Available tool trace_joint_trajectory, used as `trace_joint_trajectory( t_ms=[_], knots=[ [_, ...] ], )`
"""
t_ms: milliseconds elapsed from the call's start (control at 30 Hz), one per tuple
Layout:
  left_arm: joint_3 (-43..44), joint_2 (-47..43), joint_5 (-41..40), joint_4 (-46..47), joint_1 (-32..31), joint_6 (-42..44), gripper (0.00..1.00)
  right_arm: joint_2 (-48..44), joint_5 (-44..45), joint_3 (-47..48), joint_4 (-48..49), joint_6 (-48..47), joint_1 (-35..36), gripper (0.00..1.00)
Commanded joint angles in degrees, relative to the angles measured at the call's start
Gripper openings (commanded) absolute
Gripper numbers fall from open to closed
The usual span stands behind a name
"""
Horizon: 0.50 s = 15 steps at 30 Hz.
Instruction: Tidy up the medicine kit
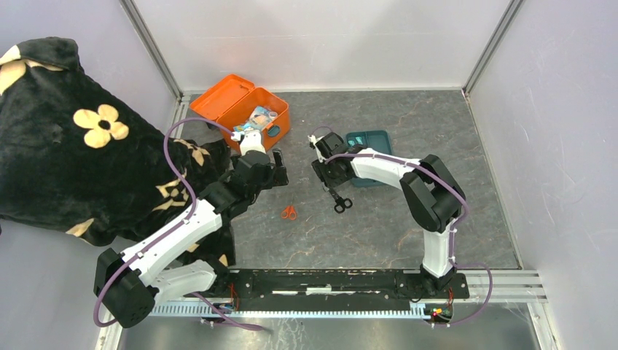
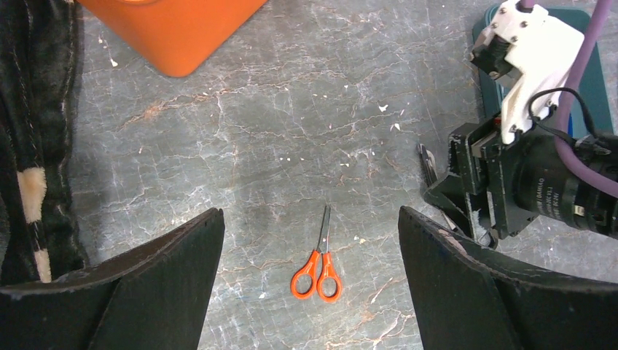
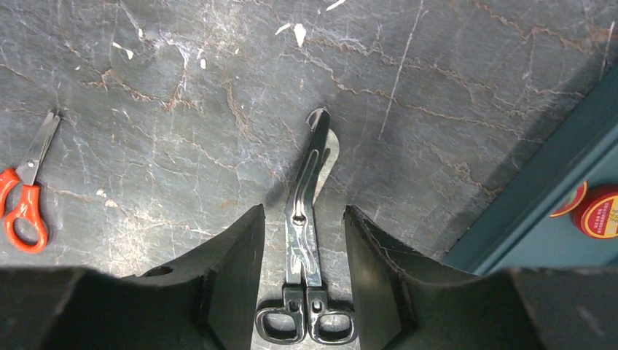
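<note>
The medicine kit point(image 1: 251, 109) is an orange box standing at the back left with its lid open and packets inside; one corner of it point(image 2: 175, 29) shows in the left wrist view. My left gripper point(image 1: 278, 168) point(image 2: 311, 215) hovers wide open and empty, with small orange scissors point(image 2: 318, 266) point(image 1: 289, 212) lying on the table below it. My right gripper point(image 1: 329, 186) point(image 3: 304, 211) is low over black bandage scissors point(image 3: 306, 248) point(image 1: 339, 202). These lie flat between its fingers with a gap on each side. The jaws are open and hold nothing.
A teal compartment tray point(image 1: 368, 157) point(image 3: 554, 211) lies just right of the right gripper, with a small red-lidded tin point(image 3: 597, 211) in it. A black flower-patterned cloth point(image 1: 73, 146) point(image 2: 36, 146) covers the left side. Grey marbled table, walls around.
</note>
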Motion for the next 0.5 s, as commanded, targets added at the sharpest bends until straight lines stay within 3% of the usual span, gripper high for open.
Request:
trace_joint_trajectory(
  t_ms=[0, 200, 467],
  knots=[
    [-0.2, -0.5, -0.7, 2.1, 0.3, -1.9, 0.94, 1.9, 3.8, 4.0, -2.2, -0.4, 1.4, 0.51],
    [-0.3, -0.7, -1.0, 2.1, 0.3, -1.7, 0.94, 4.3, 6.3, 5.4, -5.1, -0.5, 2.7, 0.45],
    [-0.5, -0.8, -1.1, 2.1, 0.3, -1.5, 0.94, 4.3, 6.8, 4.3, -5.1, -0.1, 3.0, 0.19]
  ],
)
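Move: The black scissors lie right under my right hand, their middle about 1 cm back and 2 cm below, with the pivot almost between my fingertips and the handles pointing back and to the right. From that hand the orange scissors are about 11 cm left and 4 cm back, and the green tray some 10 cm right and 9 cm ahead. From my left hand the black scissors lie roughly 12 cm right, 2 cm ahead and 17 cm down. I settle my right hand the last bit onto the black scissors, about 1 cm down and to the left, rolling it some 5 degrees. Then I hold it there and close the half-open fingers to roughly half their gap, one on each side of the scissors at the pivot, to pinch them. ##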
